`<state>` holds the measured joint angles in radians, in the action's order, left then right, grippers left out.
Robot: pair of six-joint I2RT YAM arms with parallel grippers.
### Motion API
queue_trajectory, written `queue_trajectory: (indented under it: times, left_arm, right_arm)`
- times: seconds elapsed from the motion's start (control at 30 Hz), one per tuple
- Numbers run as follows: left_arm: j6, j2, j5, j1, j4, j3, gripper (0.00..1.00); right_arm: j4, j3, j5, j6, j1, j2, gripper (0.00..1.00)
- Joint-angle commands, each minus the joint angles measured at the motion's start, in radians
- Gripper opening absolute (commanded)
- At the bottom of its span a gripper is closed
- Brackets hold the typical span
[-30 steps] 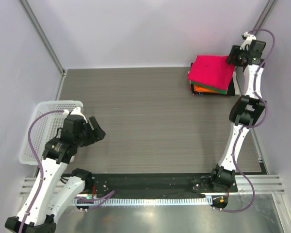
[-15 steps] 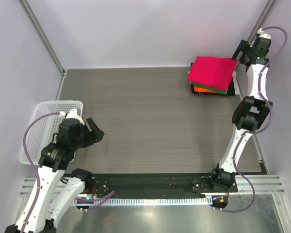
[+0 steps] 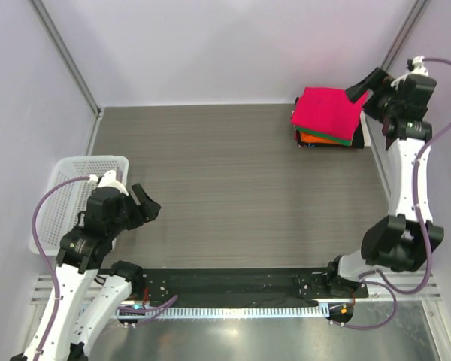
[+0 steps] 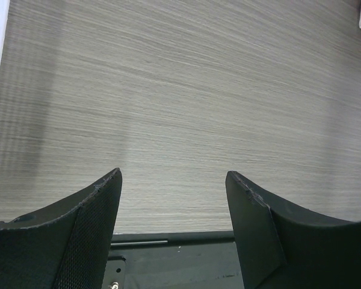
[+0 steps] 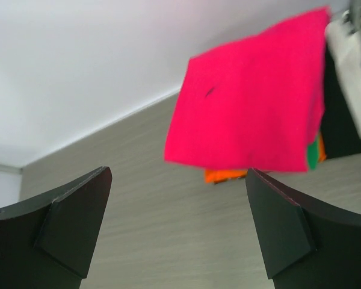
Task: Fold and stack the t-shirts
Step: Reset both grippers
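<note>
A folded bright pink-red t-shirt (image 3: 328,110) (image 5: 253,114) tops the stack of t-shirts at the table's far right corner. Orange (image 5: 225,175), green (image 5: 313,153), dark (image 5: 338,123) and white (image 5: 348,66) folds show under its edges. My right gripper (image 3: 363,92) (image 5: 179,171) hovers open just right of the stack, nothing between its fingers and no cloth touching them. Over the near left of the table my left gripper (image 3: 143,204) (image 4: 174,174) is open and empty above bare wood-grain surface.
A white mesh basket (image 3: 54,197) stands at the left edge beside the left arm. Pale walls close the table (image 3: 225,180) at the back and both sides. A black base rail (image 3: 233,282) runs along the near edge.
My right gripper has opened at the pink-red shirt's right corner and pulled away to the right, the arm swinging outward. The left arm has risen slightly.
</note>
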<state>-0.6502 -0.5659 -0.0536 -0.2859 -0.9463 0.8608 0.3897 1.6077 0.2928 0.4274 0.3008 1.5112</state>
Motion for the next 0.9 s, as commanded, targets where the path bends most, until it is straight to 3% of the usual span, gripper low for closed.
queue_trajectory:
  times: [0.0, 0.23, 0.33, 0.5, 0.73, 0.87]
  left_arm:
    - [0.004, 0.018, -0.014, -0.002, 0.041, -0.003, 0.72]
    - [-0.006, 0.021, -0.050, -0.002, 0.049, -0.008, 0.73]
    - [-0.019, 0.005, -0.092, -0.001, 0.049, -0.005, 0.74]
    - [-0.026, 0.015, -0.276, 0.001, 0.095, -0.031, 0.78]
    - [0.079, 0.098, -0.589, 0.001, 0.525, -0.348, 0.92]
    - [0.321, 0.132, -0.634, 0.001, 0.831, -0.528, 0.94]
  right_arm:
    - [-0.026, -0.217, 0.088, 0.047, -0.025, -0.225, 1.00]
    - [-0.035, -0.616, -0.057, 0.259, -0.031, -0.668, 1.00]
    - [0.130, -0.673, -0.139, 0.344, -0.093, -0.726, 1.00]
    - [0.299, -0.770, -0.110, 0.389, -0.144, -0.844, 1.00]
    - [0.420, -0.949, -0.011, 0.442, -0.203, -1.068, 0.99]
    - [0.425, -0.953, 0.032, 0.442, -0.218, -1.174, 1.00]
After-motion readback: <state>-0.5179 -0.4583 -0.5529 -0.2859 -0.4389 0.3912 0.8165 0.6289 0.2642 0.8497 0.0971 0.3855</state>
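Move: The stack with the pink t-shirt on top lies about 9 cm ahead of the empty right gripper, 5 cm to its left and some 30 cm below. From the left gripper, also empty, that stack is far off, about 36 cm ahead, 52 cm to the right and 17 cm below; the white basket's middle sits some 21 cm to its left, 4 cm ahead and 15 cm below. Pull the right gripper back from the stack about 27 cm, wide open, sinking some 18 cm and swinging 13 cm left while it tips down and rolls left side up. Hold the left nearly still at first, then carry it left towards the basket, down and forward, roughly 8 cm left, rolling it left side up, turning counter-clockwise and opening it wider. ##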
